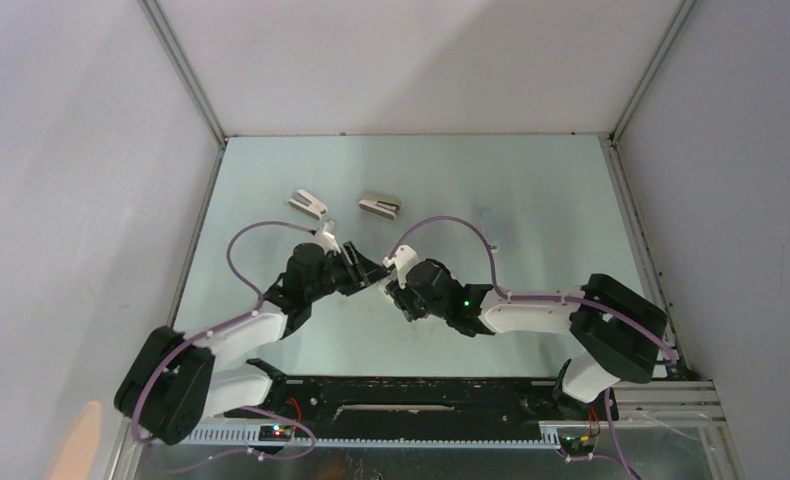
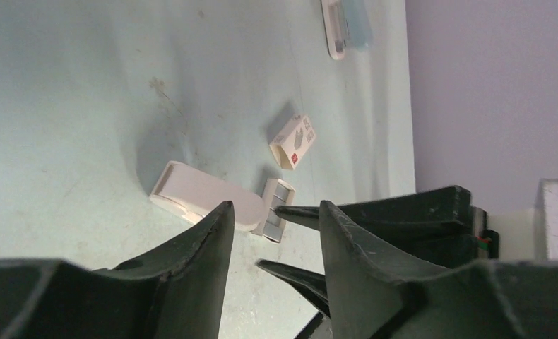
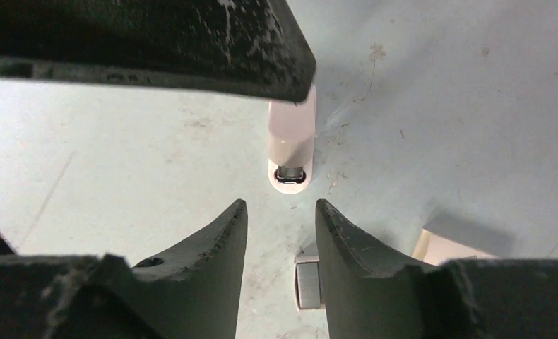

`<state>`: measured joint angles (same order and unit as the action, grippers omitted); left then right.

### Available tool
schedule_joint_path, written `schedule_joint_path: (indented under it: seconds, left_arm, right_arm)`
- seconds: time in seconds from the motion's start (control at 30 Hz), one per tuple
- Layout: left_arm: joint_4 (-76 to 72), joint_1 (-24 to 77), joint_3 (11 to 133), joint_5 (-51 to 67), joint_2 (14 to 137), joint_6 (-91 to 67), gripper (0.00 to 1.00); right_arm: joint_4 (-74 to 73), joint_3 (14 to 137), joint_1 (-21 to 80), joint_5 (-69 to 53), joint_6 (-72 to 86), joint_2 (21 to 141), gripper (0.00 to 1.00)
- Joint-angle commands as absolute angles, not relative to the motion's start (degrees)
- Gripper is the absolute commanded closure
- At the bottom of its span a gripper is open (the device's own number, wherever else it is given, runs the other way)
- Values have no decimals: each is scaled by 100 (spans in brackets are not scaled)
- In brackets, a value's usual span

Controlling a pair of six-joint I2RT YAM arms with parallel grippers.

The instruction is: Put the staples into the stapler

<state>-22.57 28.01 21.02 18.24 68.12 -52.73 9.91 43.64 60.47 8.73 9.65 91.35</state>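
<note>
The stapler (image 2: 205,198), slim and pale white, lies flat on the table. Its open end (image 3: 290,173) shows a metal channel facing my right wrist camera. The staples' white box (image 2: 294,141) lies open-ended a little beyond it. Its grey inner tray (image 2: 276,208) rests just off the stapler's end, partly behind one right finger (image 3: 308,282). My left gripper (image 2: 276,205) hangs open over the stapler and tray, holding nothing. My right gripper (image 3: 281,203) is open over bare table, tips near the tray. In the top view both grippers (image 1: 369,270) (image 1: 396,282) meet mid-table and hide these things.
A white wedge-shaped stapler (image 1: 309,203) and a beige one (image 1: 381,206) lie farther back on the table. A white and pale-blue object (image 2: 347,28) is cut off at the top of the left wrist view. Grey walls close in the table on three sides.
</note>
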Motion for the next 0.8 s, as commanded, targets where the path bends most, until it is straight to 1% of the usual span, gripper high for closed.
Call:
schedule_joint_path:
  seconds: [0.0,0.17,0.33,0.47,0.57,0.77]
  left_arm:
    - [-985,2821,2498,961,5940,-4494,45]
    - [642,2800,2922,-165,4624,-3869,28]
    - [2029,2779,3454,-1162,3617,-3325,14]
    - [2958,2769,4133,-1583,3148,-2908,8]
    - [3526,2769,4589,-1965,2828,-2530,1]
    - [3947,2769,4927,-2740,2292,-1710,0]
  right_arm:
    - [518,4362,6141,913,1204,8544,55]
    - [-315,4807,6137,846,1385,8279,54]
    - [-1045,5565,6111,1037,1245,8472,56]
    - [-1278,6115,5945,980,1149,8788,57]
    - [-1433,6476,5787,867,1109,9092,58]
    - [-1765,7003,5689,705,1012,9677,59]
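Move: The closed stapler lies about 4 cm ahead of the right hand, 3 cm to its left and 4 cm below it, its front end just beyond those parted fingertips. From the right hand the staple tray sits level in reach, some 5 cm to the right, with the white staple box about 5 cm ahead and 8 cm right, both 5 cm below. From the left hand the stapler is roughly 2 cm ahead, straight in line sideways and about 8 cm below. The left hand pulls up and away from above the stapler, climbing about 18 cm and swinging some 17 cm left with a slight draw back late on, while its fingers open wide and the wrist tips up, rolls and turns counter-clockwise. Clear of the stapler, the right hand rises some 8 cm, first easing slightly back and right, then coming forward about 5 cm and a little left to hang over the stapler, fingers still part-open and pointing forward-left and down, and it begins to sink by a centimetre at the end. ##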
